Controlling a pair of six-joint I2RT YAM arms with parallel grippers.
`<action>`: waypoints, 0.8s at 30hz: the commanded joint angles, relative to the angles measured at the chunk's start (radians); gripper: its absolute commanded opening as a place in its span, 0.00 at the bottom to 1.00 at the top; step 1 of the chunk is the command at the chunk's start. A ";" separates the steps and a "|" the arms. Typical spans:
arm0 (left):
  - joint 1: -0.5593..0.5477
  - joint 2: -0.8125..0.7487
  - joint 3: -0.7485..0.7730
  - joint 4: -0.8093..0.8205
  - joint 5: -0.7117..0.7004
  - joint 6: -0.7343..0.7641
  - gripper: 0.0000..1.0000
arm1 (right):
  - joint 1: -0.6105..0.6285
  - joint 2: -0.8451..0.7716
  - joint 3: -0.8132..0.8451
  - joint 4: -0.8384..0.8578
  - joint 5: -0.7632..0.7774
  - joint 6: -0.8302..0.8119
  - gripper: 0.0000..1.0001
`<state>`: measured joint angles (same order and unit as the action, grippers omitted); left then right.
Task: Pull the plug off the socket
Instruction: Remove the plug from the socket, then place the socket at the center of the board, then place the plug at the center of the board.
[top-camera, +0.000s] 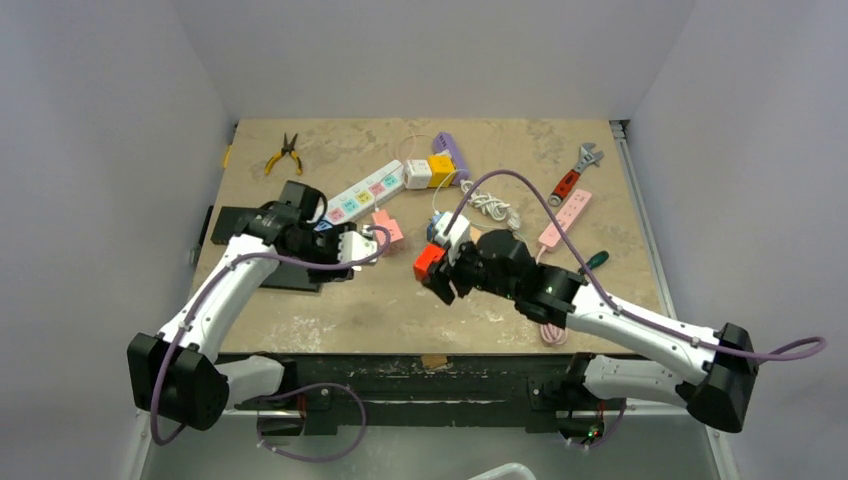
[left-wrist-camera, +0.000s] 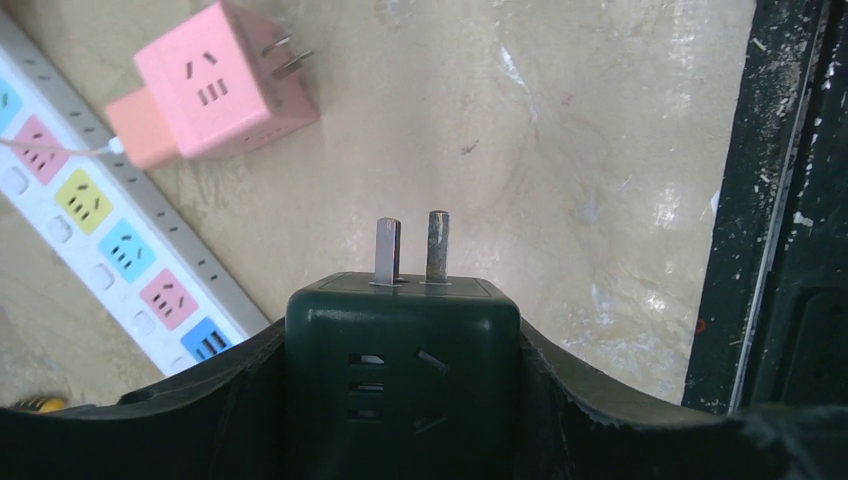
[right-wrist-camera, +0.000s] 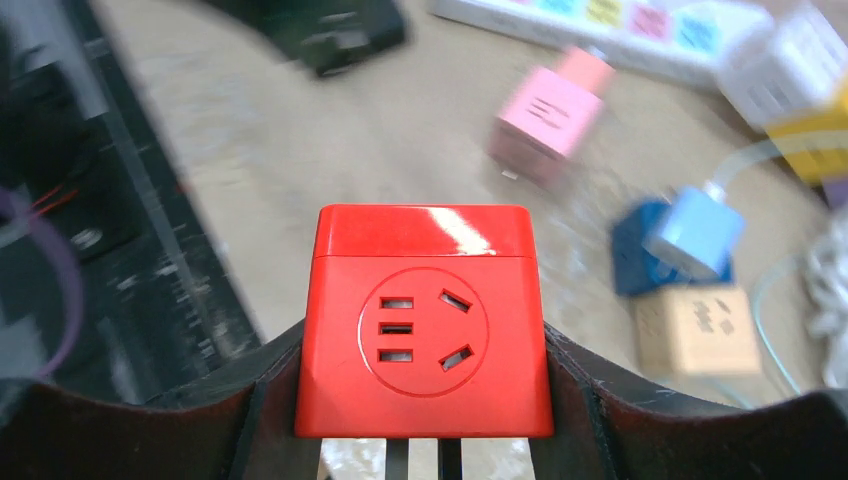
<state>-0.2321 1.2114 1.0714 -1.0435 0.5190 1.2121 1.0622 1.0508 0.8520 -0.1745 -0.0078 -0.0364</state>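
My left gripper (left-wrist-camera: 402, 352) is shut on a dark green cube plug (left-wrist-camera: 402, 370), squeezed at its two sides. Its two metal prongs (left-wrist-camera: 388, 250) point away from me, bare, over the tabletop. At left of centre in the top view, this gripper (top-camera: 352, 248) hovers near the pink cube. My right gripper (right-wrist-camera: 425, 350) is shut on a red cube socket (right-wrist-camera: 425, 320), its slotted face toward the camera. In the top view the red socket (top-camera: 430, 263) hangs at table centre, well apart from the green plug.
A pink cube adapter (left-wrist-camera: 215, 85) and a white power strip (left-wrist-camera: 110, 230) with coloured outlets lie ahead of the left gripper. Blue (right-wrist-camera: 690, 235) and beige (right-wrist-camera: 695, 330) cubes lie right of the red socket. Pliers (top-camera: 285, 153), a wrench (top-camera: 575, 172) and a pink strip (top-camera: 565, 218) lie further back.
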 joint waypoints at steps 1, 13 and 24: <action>-0.138 0.005 -0.017 0.130 -0.115 -0.197 0.00 | -0.233 0.078 -0.007 0.004 0.090 0.280 0.00; -0.227 0.268 0.058 0.151 -0.296 -0.584 0.05 | -0.327 0.260 -0.130 -0.116 0.477 0.639 0.00; -0.295 0.302 -0.039 0.288 -0.395 -0.673 0.18 | -0.327 0.279 -0.245 -0.200 0.503 0.883 0.05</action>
<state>-0.4885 1.5219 1.0969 -0.8459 0.1829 0.5850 0.7376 1.3201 0.6510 -0.3378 0.4835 0.7193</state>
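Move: The right hand holds the red plug over the mid-table, bound for bare table about 8 cm farther out, 16 cm to its right and 21 cm below. The tan cube stands about 19 cm ahead and 12 cm right of this hand; the pink cord coil lies some 2 cm ahead and 28 cm right. The left hand holds the green plug, with bare table roughly 2 cm ahead, 4 cm right and 15 cm below; the pink plug is about 14 cm ahead of it and 9 cm right. Swinging right and down, away from the green plug, the right hand carries the red plug some 25 cm to the open table between the tan cube and the pink cord coil; it surges forward first, then mostly sinks, turning clockwise about 65 degrees and tipping its fingers down. The left hand keeps the green plug and shifts right, then sinks about 7 cm, turning counter-clockwise. ##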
